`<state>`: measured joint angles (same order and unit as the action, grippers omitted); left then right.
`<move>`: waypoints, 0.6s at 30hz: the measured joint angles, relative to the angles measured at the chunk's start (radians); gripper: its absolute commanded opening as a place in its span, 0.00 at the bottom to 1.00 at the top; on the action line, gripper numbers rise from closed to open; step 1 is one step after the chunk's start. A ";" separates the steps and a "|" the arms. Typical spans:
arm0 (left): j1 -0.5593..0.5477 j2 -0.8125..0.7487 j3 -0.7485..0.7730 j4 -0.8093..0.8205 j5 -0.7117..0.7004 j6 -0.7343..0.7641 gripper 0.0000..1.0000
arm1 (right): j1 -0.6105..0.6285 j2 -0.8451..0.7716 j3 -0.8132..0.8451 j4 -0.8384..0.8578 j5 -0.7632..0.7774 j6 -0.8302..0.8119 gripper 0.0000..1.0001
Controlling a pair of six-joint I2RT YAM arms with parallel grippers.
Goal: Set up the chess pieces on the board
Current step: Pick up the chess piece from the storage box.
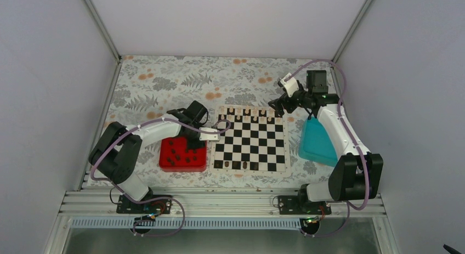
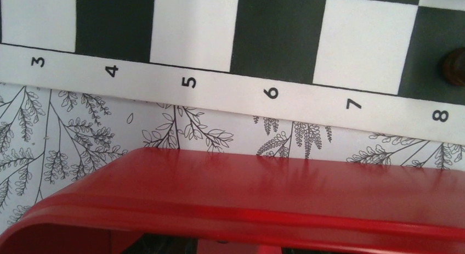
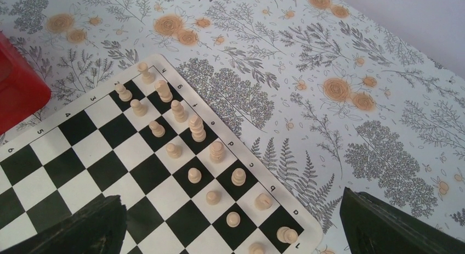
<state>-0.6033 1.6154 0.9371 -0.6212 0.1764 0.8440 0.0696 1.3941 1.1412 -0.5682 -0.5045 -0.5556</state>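
The board (image 1: pixel 252 140) of black and cream squares lies mid-table. Several dark chess pieces (image 1: pixel 176 155) lie in the red tray (image 1: pixel 183 166) to its left, and a few more stand along the board's near row (image 1: pixel 237 165). My left gripper (image 1: pixel 193 144) reaches down into that tray; the tray's rim (image 2: pixel 274 193) hides its fingers in the left wrist view, where one dark piece (image 2: pixel 454 66) stands by the board's edge (image 2: pixel 219 89). My right gripper (image 1: pixel 277 107) hovers over the board's far right corner, its fingers (image 3: pixel 82 226) spread wide around nothing above the board (image 3: pixel 109 155).
Two rows of pale pieces (image 3: pixel 189 122) fill the board's far side (image 1: pixel 249 112). A teal tray (image 1: pixel 317 143) lies right of the board under the right arm. The flowered cloth (image 1: pixel 164 84) covers the table, with grey walls on three sides.
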 measured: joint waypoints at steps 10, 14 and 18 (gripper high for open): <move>0.000 0.016 -0.012 0.019 0.009 -0.010 0.18 | 0.000 0.000 -0.005 0.000 0.000 0.000 1.00; 0.000 0.017 -0.013 0.021 0.011 -0.013 0.13 | 0.000 0.000 -0.007 0.000 0.000 0.000 1.00; 0.000 0.016 -0.013 0.019 0.010 -0.014 0.12 | -0.004 0.000 -0.007 0.000 0.000 0.000 1.00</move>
<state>-0.6033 1.6310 0.9245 -0.6025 0.1864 0.8299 0.0658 1.3941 1.1339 -0.5682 -0.5045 -0.5556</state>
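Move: Inside the red storage box, the dark chess piece to be picked lies about 1 cm below the left hand point, practically between the finger pads. Two more dark pieces lie straight back of the hand, one about 2 cm away and the other some 5 cm; another is 5 cm back and 3 cm to the left. From the right hand the target piece is roughly 33 cm to the left, 14 cm back and 19 cm lower. Settling the last bit, under 1 cm, straight down into the red box, the left hand then stays in place over the chosen piece and its part-open fingers close from a bit over a third open to nearly shut, seeming to pinch the piece. The wrist holds its steep downward tilt. ##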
